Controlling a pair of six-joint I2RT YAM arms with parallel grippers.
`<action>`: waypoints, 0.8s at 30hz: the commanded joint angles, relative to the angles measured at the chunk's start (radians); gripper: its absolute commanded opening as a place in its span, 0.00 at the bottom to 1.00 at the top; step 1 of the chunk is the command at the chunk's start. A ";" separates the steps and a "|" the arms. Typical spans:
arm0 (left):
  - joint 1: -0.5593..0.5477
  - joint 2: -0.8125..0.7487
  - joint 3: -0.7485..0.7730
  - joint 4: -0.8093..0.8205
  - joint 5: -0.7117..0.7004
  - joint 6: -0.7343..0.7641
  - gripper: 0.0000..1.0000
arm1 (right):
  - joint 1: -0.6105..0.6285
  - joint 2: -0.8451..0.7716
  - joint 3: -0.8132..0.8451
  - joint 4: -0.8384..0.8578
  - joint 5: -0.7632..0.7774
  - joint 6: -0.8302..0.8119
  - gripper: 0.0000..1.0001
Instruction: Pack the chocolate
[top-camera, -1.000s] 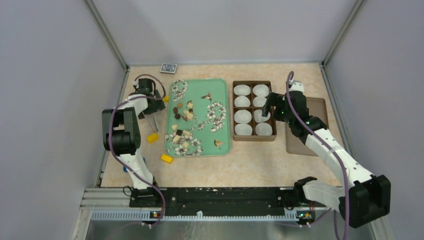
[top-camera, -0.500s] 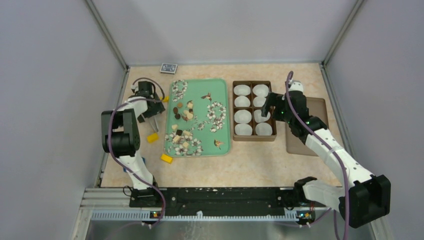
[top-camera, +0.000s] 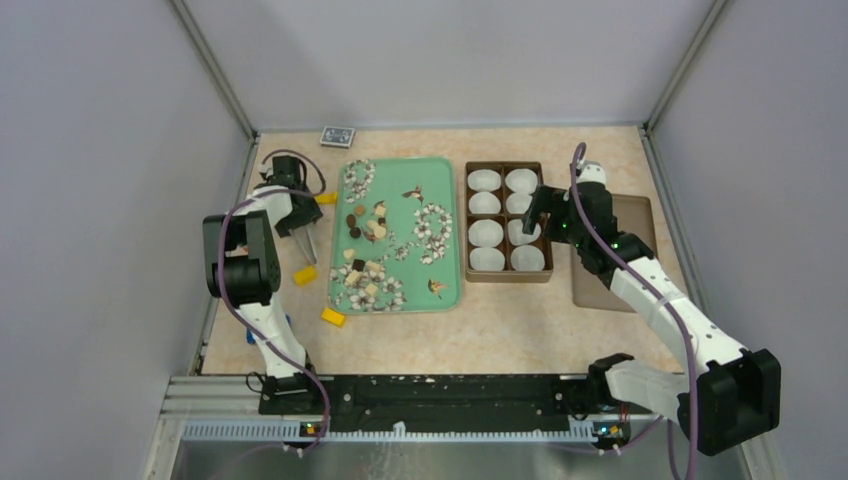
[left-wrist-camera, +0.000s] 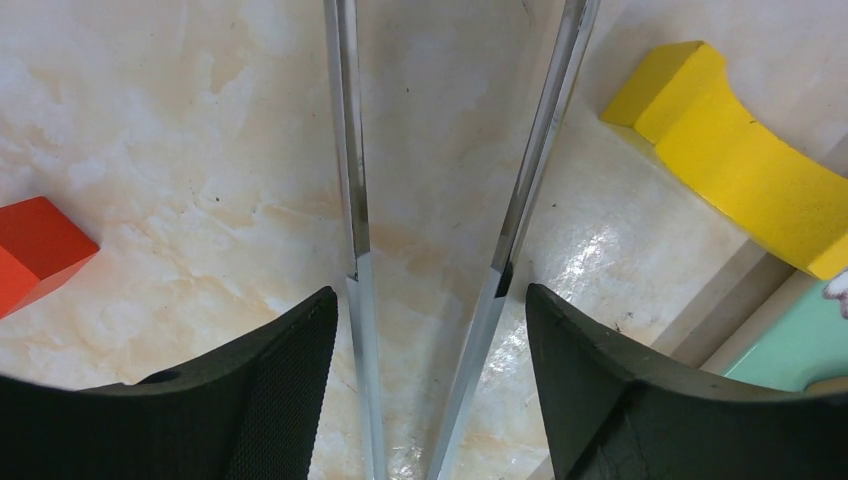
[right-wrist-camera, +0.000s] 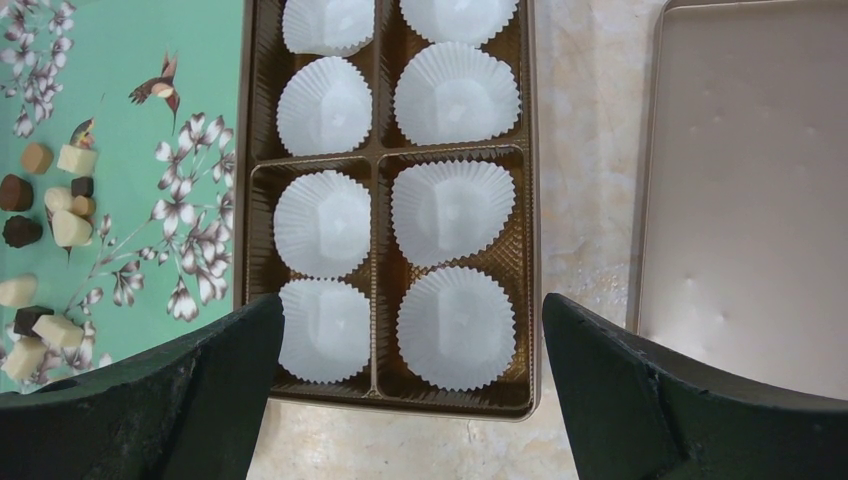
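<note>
The chocolate (top-camera: 366, 226) lies as several small brown and cream pieces on the green flower-print tray (top-camera: 395, 170), with more pieces nearer the front (top-camera: 362, 276); the right wrist view shows some at its left edge (right-wrist-camera: 40, 190). The brown box (top-camera: 503, 215) holds several empty white paper cups (right-wrist-camera: 455, 210). My left gripper (top-camera: 300, 225) is low over the table left of the tray. Its jaws straddle metal tweezers (left-wrist-camera: 350, 150) with a small gap on each side (left-wrist-camera: 430, 295). My right gripper (right-wrist-camera: 410, 305) hangs open over the box's right part (top-camera: 535, 215), holding nothing.
Yellow blocks lie left of the tray (top-camera: 305, 274), near its front corner (top-camera: 333, 317) and beside the tweezers (left-wrist-camera: 740, 160). A red block (left-wrist-camera: 35, 245) sits left of them. The box lid (right-wrist-camera: 750, 180) lies right of the box. A small blue pack (top-camera: 337, 136) rests at the back.
My left gripper's jaws have narrowed around the tweezers and its wrist has turned a little. The right arm has not moved.
</note>
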 joint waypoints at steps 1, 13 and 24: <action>0.006 0.015 -0.013 -0.027 0.011 0.013 0.73 | 0.002 0.001 0.004 0.026 -0.001 0.002 0.98; 0.014 0.000 -0.024 -0.022 0.028 0.006 0.61 | 0.002 0.001 0.004 0.026 -0.008 0.007 0.98; 0.023 -0.063 0.045 -0.057 -0.002 0.019 0.08 | 0.003 0.001 0.014 0.020 -0.001 0.005 0.98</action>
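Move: The metal tweezers lie right at the left hand, their splayed legs already between its open fingers, with the joined end reaching some 8 cm back and to its right. From that hand, a yellow arch lies about 9 cm ahead and 6 cm right, a red block some 13 cm left and 4 cm back, and a yellow block roughly 10 cm back and 2 cm right. From the right hand the tweezers lie about 54 cm left, 5 cm back and 16 cm below. The left hand stays put, closing from about three-quarters open to nearly shut, pinching the tweezers' legs between its pads. ##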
